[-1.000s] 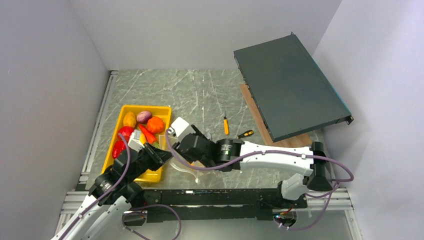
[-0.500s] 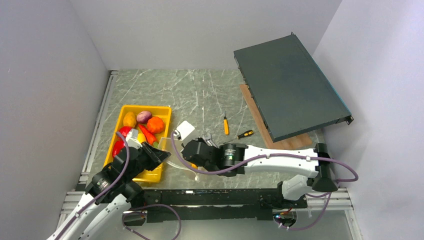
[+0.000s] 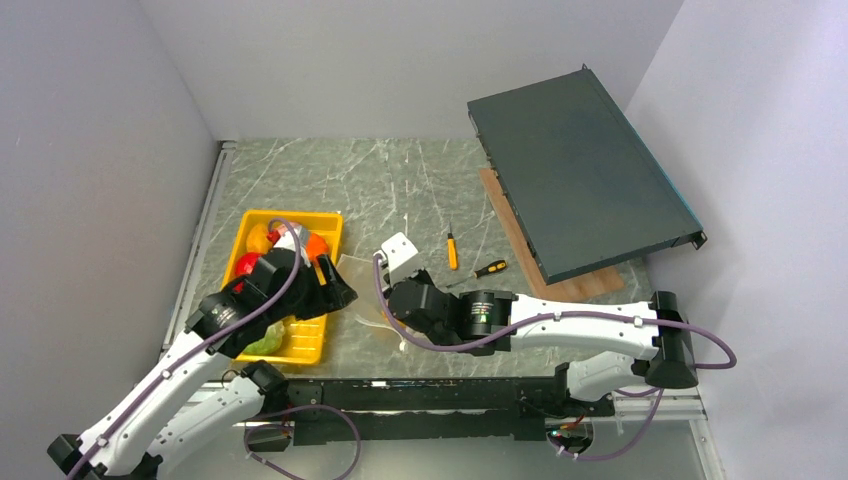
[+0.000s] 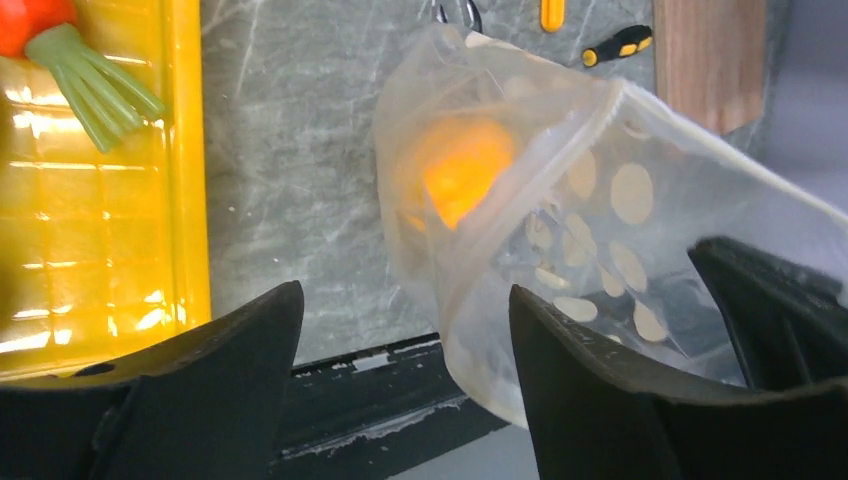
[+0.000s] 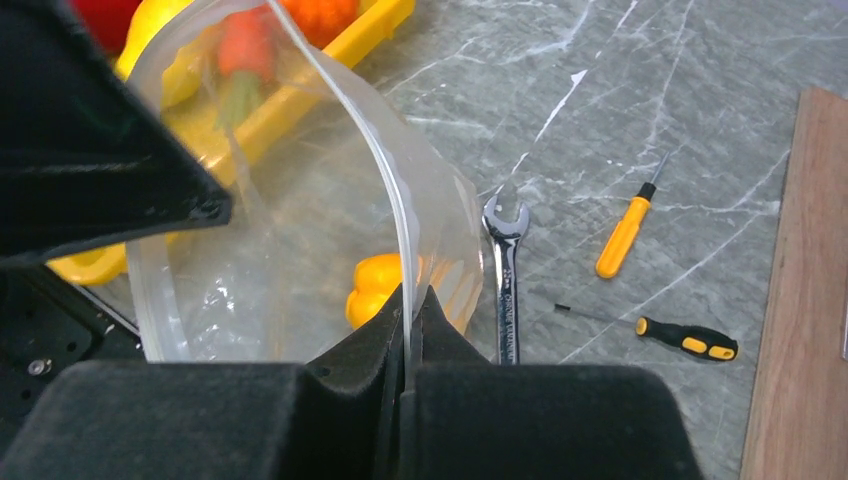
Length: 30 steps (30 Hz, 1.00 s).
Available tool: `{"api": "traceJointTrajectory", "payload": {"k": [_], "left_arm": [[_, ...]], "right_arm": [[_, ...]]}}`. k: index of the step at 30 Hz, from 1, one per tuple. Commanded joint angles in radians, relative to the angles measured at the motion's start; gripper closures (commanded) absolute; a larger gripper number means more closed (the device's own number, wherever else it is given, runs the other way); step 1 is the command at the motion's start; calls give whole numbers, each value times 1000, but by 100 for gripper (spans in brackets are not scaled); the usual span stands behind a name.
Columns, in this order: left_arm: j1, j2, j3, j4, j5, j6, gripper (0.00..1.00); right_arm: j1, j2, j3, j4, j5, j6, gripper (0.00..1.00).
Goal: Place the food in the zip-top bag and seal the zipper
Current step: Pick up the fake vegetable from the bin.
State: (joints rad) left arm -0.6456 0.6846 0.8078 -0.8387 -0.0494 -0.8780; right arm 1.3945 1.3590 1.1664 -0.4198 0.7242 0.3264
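The clear zip-top bag [image 5: 300, 250] hangs with its mouth open, and a yellow pepper [image 5: 372, 288] lies inside it. My right gripper [image 5: 408, 298] is shut on the bag's mouth edge, pinching the white zipper [image 5: 390, 190]. From the left wrist view the dotted bag [image 4: 590, 200] shows an orange-yellow glow [image 4: 458, 170] through the plastic. My left gripper [image 4: 405, 330] is open and holds nothing, just left of the bag and over the tray's right edge. From above, the left gripper [image 3: 338, 296] sits at the tray's right side and the right gripper [image 3: 398, 312] beside it. More food [image 3: 318, 243] stays in the tray.
The yellow tray [image 3: 304, 347] lies at the left, a carrot's green top [image 4: 100, 85] inside it. A steel wrench [image 5: 505, 270] and two screwdrivers [image 5: 625, 235] [image 5: 690, 340] lie right of the bag. A wood board [image 5: 815, 250] and a dark slab [image 3: 575, 185] stand at the right.
My left gripper let go and opened, and it turned almost in place. My right gripper shut on the bag's mouth edge and drew it a little to the right.
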Motion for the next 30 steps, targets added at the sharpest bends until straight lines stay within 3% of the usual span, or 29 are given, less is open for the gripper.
{"api": "traceJointTrajectory", "payload": {"k": [1, 6, 11, 14, 18, 25, 30], "left_arm": [[-2, -65, 2, -8, 37, 63, 13], [-2, -165, 32, -91, 27, 94, 1], [-2, -170, 169, -294, -148, 85, 0], [-2, -128, 169, -434, -327, -32, 0], [-2, -66, 110, -526, -458, -186, 0], [-2, -87, 73, -607, -681, -406, 0], [15, -129, 2, -518, -710, -365, 0]], "right_arm": [[-40, -37, -20, 79, 32, 17, 100], [-63, -39, -49, 105, 23, -2, 100], [-66, -51, -84, 177, -15, -49, 100], [-66, -52, -86, 188, -40, -53, 100], [-67, -59, -99, 208, -60, -57, 100], [-67, -58, -105, 203, -85, -55, 100], [-66, -54, -99, 203, -107, -52, 100]]}}
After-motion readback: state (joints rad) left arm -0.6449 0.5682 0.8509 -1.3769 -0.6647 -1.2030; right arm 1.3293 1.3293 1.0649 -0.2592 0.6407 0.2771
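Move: The cabbage lies about 20 cm to the left hand's left, roughly 2 cm ahead and some 14 cm below. From that hand, the yellow mango is around 12 cm ahead and 17 cm left, the carrot about 14 cm ahead and 12 cm left, and the red pepper some 10 cm ahead and 24 cm left, all roughly 15 cm lower. From the right hand, the cabbage is about 26 cm left, 2 cm ahead and 18 cm below. The left hand leaves the bag's mouth with its fingers opening the rest of the way, drawing back about 3 cm while it climbs some 4 cm, then sweeps left about 15 cm in all, over the bin towards the cabbage, sinking some 6 cm from its high point as the wrist turns about 35 degrees counter-clockwise and rolls its left side up some 20. The right hand keeps its closed pinch on the bag's rim, easing forward about 2 cm and then slightly back, around 1 cm lower. ##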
